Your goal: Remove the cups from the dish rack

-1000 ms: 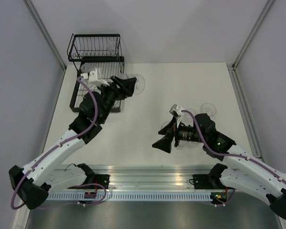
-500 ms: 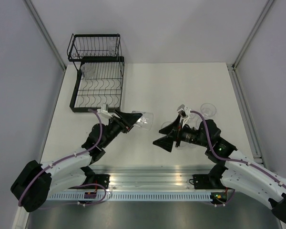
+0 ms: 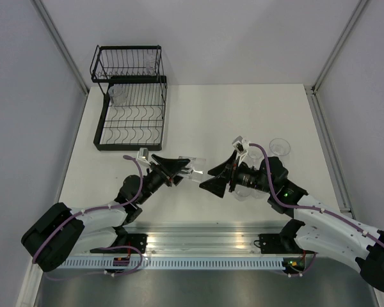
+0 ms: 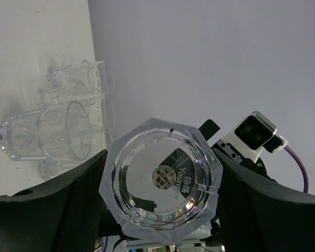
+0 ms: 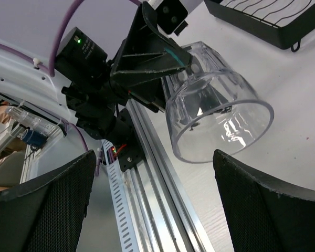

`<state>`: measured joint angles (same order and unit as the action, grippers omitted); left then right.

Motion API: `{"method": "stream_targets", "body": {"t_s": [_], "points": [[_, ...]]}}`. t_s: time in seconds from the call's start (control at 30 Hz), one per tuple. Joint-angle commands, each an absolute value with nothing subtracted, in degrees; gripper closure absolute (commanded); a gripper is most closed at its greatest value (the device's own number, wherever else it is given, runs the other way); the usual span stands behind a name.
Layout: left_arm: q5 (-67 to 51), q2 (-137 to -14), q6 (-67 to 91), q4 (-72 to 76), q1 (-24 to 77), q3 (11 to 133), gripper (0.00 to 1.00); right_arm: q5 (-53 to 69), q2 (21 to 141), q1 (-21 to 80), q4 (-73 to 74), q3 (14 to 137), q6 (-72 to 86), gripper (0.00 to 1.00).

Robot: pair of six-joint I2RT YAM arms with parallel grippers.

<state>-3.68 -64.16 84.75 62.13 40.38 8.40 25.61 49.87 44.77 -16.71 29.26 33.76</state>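
Observation:
A clear cup (image 3: 193, 167) lies on its side in the air, with my left gripper (image 3: 181, 167) shut on its base end. In the left wrist view its octagonal base (image 4: 163, 178) fills the gap between the fingers (image 4: 58, 205). My right gripper (image 3: 208, 178) is open, facing the cup's open mouth (image 5: 215, 123), a short way off and not touching. The black dish rack (image 3: 131, 137) stands at the far left. It holds one cup (image 3: 117, 94) on the lower tier and another cup (image 3: 151, 64) on the upper tier.
Several unloaded cups stand on the table beside my right arm, one cup (image 3: 280, 147) furthest back; the left wrist view shows this group (image 4: 58, 131). The metal mounting rail (image 5: 157, 178) runs along the near table edge. Grey walls enclose the table.
My left arm has carried the cup from beside the rack down to the table's front middle. My right gripper has shifted left and now faces the cup's mouth.

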Motion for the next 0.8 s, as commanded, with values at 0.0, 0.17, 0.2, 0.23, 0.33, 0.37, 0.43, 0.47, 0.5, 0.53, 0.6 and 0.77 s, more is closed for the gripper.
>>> {"method": "stream_targets", "body": {"t_s": [0.0, 0.17, 0.2, 0.23, 0.33, 0.37, 0.43, 0.47, 0.5, 0.53, 0.6, 0.77], "points": [[-4.22, -63.99, 89.47, 71.36, 41.04, 8.17, 0.98, 26.45, 51.32, 44.91, -22.58, 29.62, 35.15, 0.05], [-4.22, -64.51, 90.0, 71.28, 42.36, 8.52, 0.98, 28.04, 54.75, 44.91, -27.15, 29.18, 37.26, 0.1], [-4.04, -64.69, 90.17, 71.45, 42.71, 8.44, 0.98, 28.12, 55.1, 44.83, -28.72, 29.18, 37.61, 0.11], [-3.87, -64.95, 90.26, 71.54, 42.98, 8.35, 0.98, 28.3, 55.72, 44.82, -29.35, 29.09, 38.05, 0.12], [-2.82, -66.79, 91.4, 74.25, 43.86, 7.04, 0.98, 28.83, 56.42, 44.91, -30.67, 29.44, 38.23, 0.14], [-2.73, -67.93, 91.84, 75.14, 44.03, 6.6, 0.98, 29.0, 56.43, 44.83, -31.02, 29.36, 38.41, 0.14], [-2.72, -69.25, 92.9, 77.16, 44.21, 5.81, 0.98, 28.92, 56.51, 44.91, -31.29, 29.18, 38.49, 0.15], [-2.72, -70.48, 93.34, 78.65, 44.64, 5.71, 0.98, 28.92, 56.51, 44.91, -31.38, 29.09, 38.5, 0.16], [-2.72, -71.01, 93.51, 79.27, 44.74, 5.63, 0.98, 29.0, 56.6, 44.91, -31.46, 29.0, 38.58, 0.2], [-2.29, -71.54, 93.6, 79.71, 45.08, 5.71, 0.98, 29.18, 56.78, 44.83, -32.33, 28.83, 38.93, 0.23], [-2.02, -72.85, 93.78, 80.94, 45.88, 6.15, 0.98, 29.62, 57.13, 44.82, -33.31, 28.39, 39.81, 0.32], [-1.85, -75.41, 94.31, 83.4, 47.37, 7.64, 0.98, 30.32, 58.01, 44.91, -34.54, 28.21, 40.25, 0.47]]}}
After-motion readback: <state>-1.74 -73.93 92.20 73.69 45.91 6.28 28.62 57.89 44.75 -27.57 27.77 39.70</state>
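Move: The right gripper's open fingers face the cup held sideways by the left hand. Its middle is about 7 cm to their left, 3 cm ahead and roughly level. Of the standing cups, all some 17 cm lower, one is about 13 cm right and 6 cm back of the right hand, another 17 cm right and 8 cm ahead. From the left hand, the held cup's middle is about 5 cm right and 2 cm ahead. Right hand edges 2 cm left, half-closing astride the cup's rim, as the left carries the cup back and right. ##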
